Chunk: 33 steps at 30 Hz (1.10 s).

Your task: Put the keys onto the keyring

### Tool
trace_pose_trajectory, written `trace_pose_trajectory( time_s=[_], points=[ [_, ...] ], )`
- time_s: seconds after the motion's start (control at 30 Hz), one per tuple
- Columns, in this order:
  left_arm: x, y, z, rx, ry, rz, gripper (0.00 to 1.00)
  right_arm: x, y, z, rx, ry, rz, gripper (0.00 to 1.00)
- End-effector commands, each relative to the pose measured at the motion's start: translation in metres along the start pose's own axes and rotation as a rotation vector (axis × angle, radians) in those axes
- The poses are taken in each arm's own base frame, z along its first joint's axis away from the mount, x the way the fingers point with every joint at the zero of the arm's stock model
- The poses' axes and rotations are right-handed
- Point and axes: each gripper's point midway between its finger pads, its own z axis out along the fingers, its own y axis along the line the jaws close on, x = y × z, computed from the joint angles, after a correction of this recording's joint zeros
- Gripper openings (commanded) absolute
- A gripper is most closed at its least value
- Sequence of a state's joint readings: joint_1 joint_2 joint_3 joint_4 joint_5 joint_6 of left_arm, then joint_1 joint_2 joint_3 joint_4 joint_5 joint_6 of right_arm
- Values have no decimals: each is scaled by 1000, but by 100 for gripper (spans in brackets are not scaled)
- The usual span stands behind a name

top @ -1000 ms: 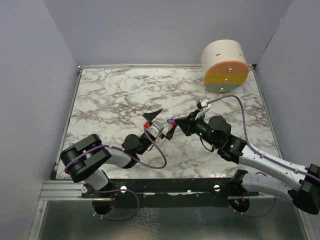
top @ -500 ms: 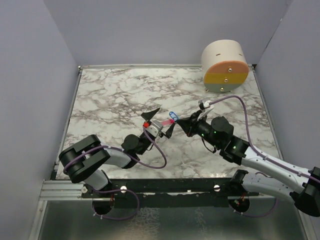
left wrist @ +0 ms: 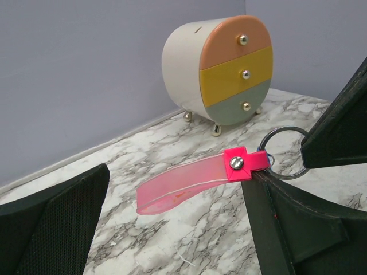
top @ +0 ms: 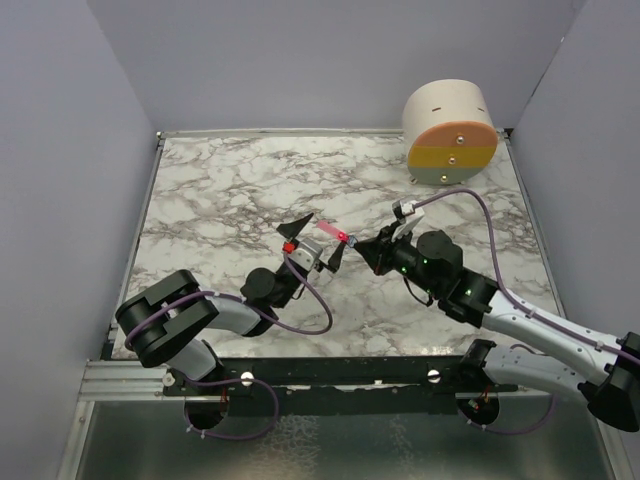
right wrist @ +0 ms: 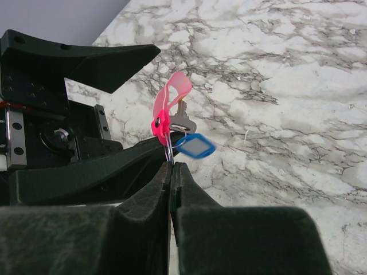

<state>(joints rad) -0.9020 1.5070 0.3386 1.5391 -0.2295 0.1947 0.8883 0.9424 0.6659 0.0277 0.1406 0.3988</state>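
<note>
My right gripper [right wrist: 172,167] is shut on the thin silver wire ring of the keyring [right wrist: 169,150], held above the marble. The pink tag [left wrist: 189,180] sticks out to the left from the ring [left wrist: 285,152] and is also visible from above [top: 330,233]. A blue label [right wrist: 195,146] hangs from the ring, with a silver key [right wrist: 182,121] behind the tag. My left gripper [top: 318,240] is open wide, and the tag lies between its fingers [left wrist: 298,223]. The pink clasp sits just above the right finger.
A round cream drawer cabinet [top: 450,130] with pink, yellow and grey-green drawer fronts stands at the table's back right corner. It also shows in the left wrist view [left wrist: 223,69]. Grey walls enclose the marble table [top: 220,190].
The right gripper has stayed about in place with the keyring. The pink tag now points left between the left gripper's fingers. The blue label still shows a little from above.
</note>
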Motion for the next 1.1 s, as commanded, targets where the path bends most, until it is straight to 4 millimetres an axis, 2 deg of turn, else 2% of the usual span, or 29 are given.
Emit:
trace_pose_trajectory(
  time_s=[0.0,0.57,0.83,1.07],
  points=[
    [-58,24,0,-93,-218,-59,99,9,0,-2,11,79,-21,1],
    [-17,12,-15,-44,-107,-102,99,7,-11,1,101,188,-90,1],
    [-6,7,-20,-24,-76,-138,99,4,-12,8,129,246,-131,1],
    [-3,7,-23,-23,-68,-144,99,10,-16,12,158,323,-164,1]
  ],
)
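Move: The keyring, pinched in the right hand's shut fingers, sits about 7 cm to the right of the open left hand's point, 1 cm back and 1 cm above it; its pink strap, propped on the left hand's near fingertip, has its middle some 3 cm to the right and 1 cm ahead at that height of hand. From the right hand the keyring is about 1 cm ahead and 1 cm left, the strap 3 cm ahead and 5 cm left, and the blue tag 3 cm ahead and 1 cm left, all about level. The left hand, fingers still spread wide, sinks about 5 cm while easing slightly back and left and tipping its fingers a little downward, drawing its near fingertip down from under the pink strap's clasp. Meanwhile the right hand keeps its pinch on the keyring and tips its fingers down nearly 20 degrees, sinking 1 to 2 cm and then easing about 1 cm forward. ##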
